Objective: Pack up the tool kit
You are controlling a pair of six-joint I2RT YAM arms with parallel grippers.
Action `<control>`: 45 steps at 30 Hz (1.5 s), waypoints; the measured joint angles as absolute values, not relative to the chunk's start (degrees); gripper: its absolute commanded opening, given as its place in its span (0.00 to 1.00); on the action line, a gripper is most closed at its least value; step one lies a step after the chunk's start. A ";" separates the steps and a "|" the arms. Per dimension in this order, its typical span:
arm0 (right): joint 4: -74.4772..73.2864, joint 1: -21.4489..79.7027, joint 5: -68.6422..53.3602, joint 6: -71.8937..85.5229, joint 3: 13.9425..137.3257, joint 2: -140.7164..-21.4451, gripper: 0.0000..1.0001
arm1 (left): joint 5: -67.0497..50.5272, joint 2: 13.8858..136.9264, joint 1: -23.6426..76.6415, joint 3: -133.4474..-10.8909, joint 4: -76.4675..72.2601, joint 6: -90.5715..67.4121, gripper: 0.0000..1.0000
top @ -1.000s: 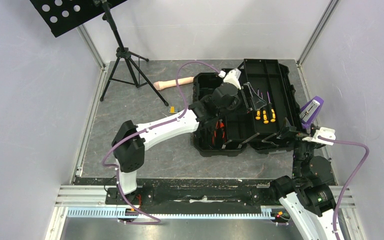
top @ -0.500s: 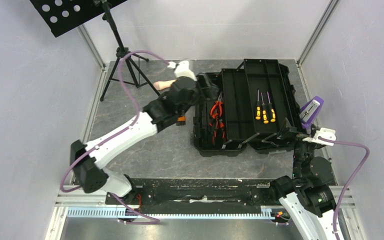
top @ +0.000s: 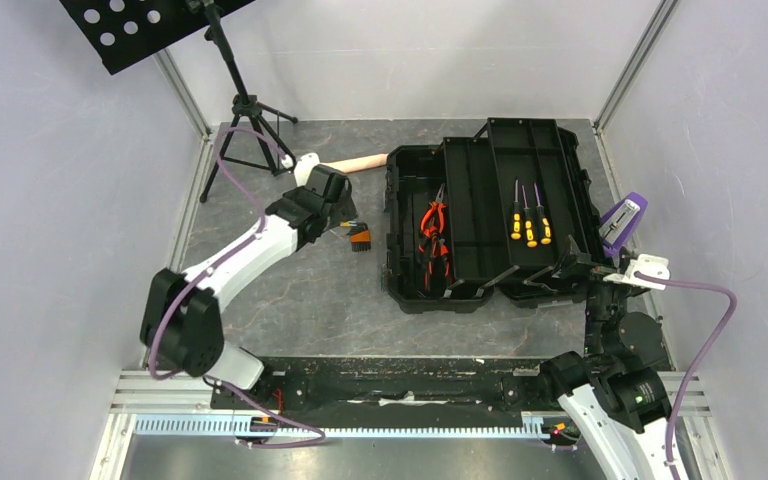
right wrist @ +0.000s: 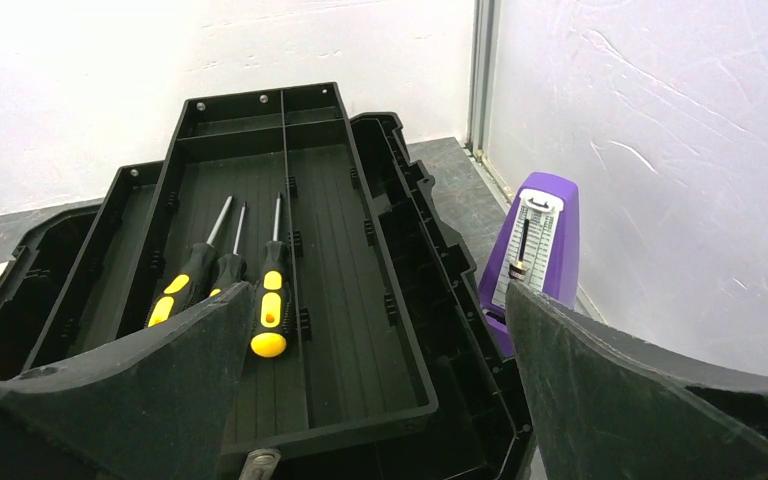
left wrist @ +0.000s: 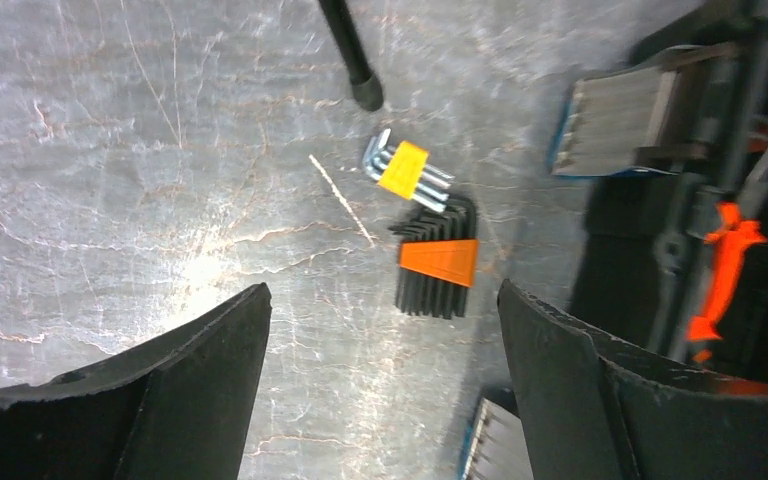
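Observation:
The black toolbox [top: 490,215] lies open on the table's right half. Orange pliers [top: 432,232] rest in its left part and three yellow-and-black screwdrivers [top: 528,226] lie in its tray [right wrist: 360,250]. My left gripper [top: 343,226] hovers left of the box, open and empty, over two hex key sets: one in a yellow holder [left wrist: 403,170], one in an orange holder [left wrist: 438,262]. In the left wrist view that gripper [left wrist: 382,300] has the orange-holder set between its fingers. My right gripper [top: 585,270] is open at the box's near right corner, and in its own wrist view [right wrist: 378,300] it faces the screwdrivers [right wrist: 230,285].
A beige cylindrical handle [top: 360,163] lies behind my left arm. A black tripod [top: 250,120] stands at the back left, one leg [left wrist: 350,55] ending near the hex keys. A purple metronome-like object [top: 622,222] stands against the right wall. Blue-edged latches [left wrist: 620,120] line the toolbox's left side.
My left arm has swung left out of the toolbox, leaving the orange pliers inside, and its jaws have spread wider. The right arm has not moved.

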State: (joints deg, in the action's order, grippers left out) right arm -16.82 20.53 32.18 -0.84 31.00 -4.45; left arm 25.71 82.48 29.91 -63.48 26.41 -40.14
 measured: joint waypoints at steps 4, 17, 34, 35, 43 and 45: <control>-16.82 20.53 31.94 -0.84 30.79 -4.62 0.98 | 26.11 90.39 29.36 -64.88 26.52 -42.35 0.91; -16.80 20.53 32.27 -1.63 30.41 -4.62 0.98 | 31.40 107.68 29.32 -76.44 28.80 -59.37 0.86; -16.75 20.53 33.08 -2.85 30.11 -4.67 0.98 | 32.21 115.42 27.70 -78.87 28.38 -63.94 0.30; -16.78 20.53 33.08 -2.85 30.11 -4.71 0.98 | 32.27 114.52 27.68 -77.89 27.42 -63.90 0.26; -16.78 20.53 33.08 -2.83 30.11 -4.78 0.98 | 30.00 107.57 26.89 -69.17 22.48 -64.27 0.02; -16.78 20.53 33.06 -2.83 30.11 -4.78 0.98 | 29.15 106.04 26.55 -67.20 21.21 -64.23 0.02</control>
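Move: The small silver hex keys in their yellow holder lie on the floor about 7 cm ahead of the left hand, 1 cm to its right and 13 cm below. The orange-banded black hex key set is 4 cm nearer the base than those and 3 cm farther right; the tripod foot stands 3 cm beyond them and 4 cm left. The pale club lies some 13 cm beyond the silver keys. From the right hand they lie roughly 48 cm left, 22 cm ahead and 27 cm below. The yellow holder of the silver hex keys gets pinched by the left gripper, which sinks steeply about 13 cm while reaching some 7 cm forward and turning roughly 20 degrees counter-clockwise. Low over the floor the wide-open fingers close until nearly shut on the holder, then the hand draws back about 2 cm and rises 1 cm, keeping its grip. ##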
